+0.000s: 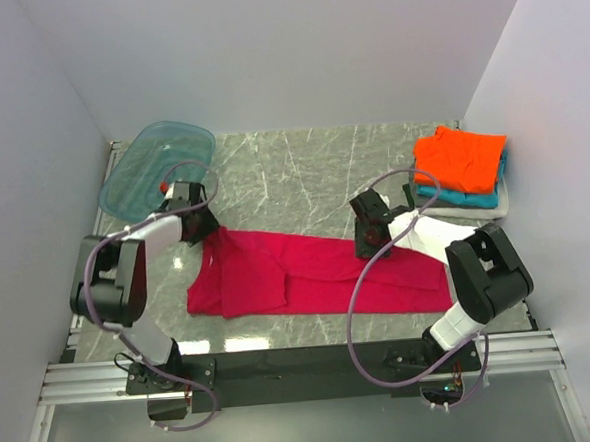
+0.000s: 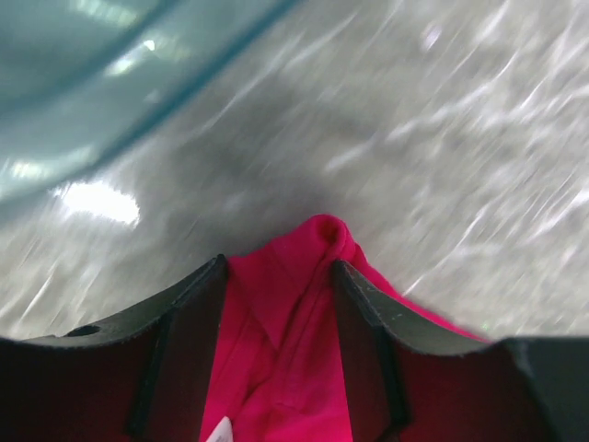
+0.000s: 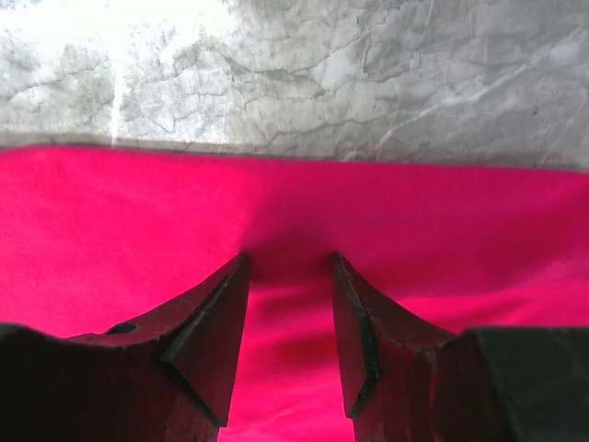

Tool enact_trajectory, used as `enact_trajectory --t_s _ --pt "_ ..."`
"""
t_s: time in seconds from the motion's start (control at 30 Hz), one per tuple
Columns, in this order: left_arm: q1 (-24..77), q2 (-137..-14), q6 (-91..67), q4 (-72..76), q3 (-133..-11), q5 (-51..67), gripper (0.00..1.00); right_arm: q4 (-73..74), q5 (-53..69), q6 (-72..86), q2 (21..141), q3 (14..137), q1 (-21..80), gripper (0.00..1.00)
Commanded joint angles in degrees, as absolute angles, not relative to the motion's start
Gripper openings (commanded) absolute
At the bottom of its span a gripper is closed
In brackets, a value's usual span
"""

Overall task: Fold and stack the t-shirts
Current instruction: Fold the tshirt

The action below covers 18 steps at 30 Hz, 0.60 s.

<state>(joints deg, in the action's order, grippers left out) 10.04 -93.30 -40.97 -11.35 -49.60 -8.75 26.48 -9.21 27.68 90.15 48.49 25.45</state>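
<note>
The crimson-magenta t-shirt (image 1: 318,275) lies long across the front of the marble table (image 1: 292,171). My left gripper (image 1: 203,230) is at its far left corner, part open with a bunched fold of the crimson shirt (image 2: 294,304) between the fingers (image 2: 198,304). My right gripper (image 1: 369,245) is at the shirt's far edge, right of the middle, its fingers (image 3: 216,322) part open over the crimson cloth (image 3: 290,368). The orange shirt (image 1: 458,158) lies folded on the teal shirt (image 1: 464,199), which lies on the grey-white shirt (image 1: 505,196), at the back right.
The translucent teal tub (image 1: 158,168) stands at the back left, just beyond my left gripper, and it fills the top left of the left wrist view (image 2: 101,74). White walls close in the table on three sides.
</note>
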Motion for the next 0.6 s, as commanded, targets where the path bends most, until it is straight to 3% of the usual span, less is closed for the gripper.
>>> enact_trajectory --t_s 0.0,0.57 --pt "9.9 -99.3 -39.5 -11.8 -56.5 -7.6 0.56 28.4 -5.5 29.6 89.0 45.5 25.3 0.48" --pt "16.5 -122.2 -34.6 -16.2 -92.9 -6.3 0.54 32.6 6.4 33.4 86.7 45.6 39.3 0.48"
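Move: The left fingers already hold the t-shirt by its far left corner, a couple of centimetres above the table; its middle lies some 26 cm to their right and 14 cm back. The tub stands about 15 cm ahead and 13 cm left. The right fingertips are down on the far part of the t-shirt, whose middle is roughly 14 cm to their left and 4 cm back; the folded stack lies about 20 cm ahead and 23 cm right. Keeping its pinch on the corner, the left hand hauls the t-shirt quickly forward some 15 cm, past the tub and increasingly to the right. Meanwhile the right fingertips stay on the cloth and drag back and leftward about 9 cm, with the hand turning slightly counter-clockwise; both grippers keep their opening and stay low. ##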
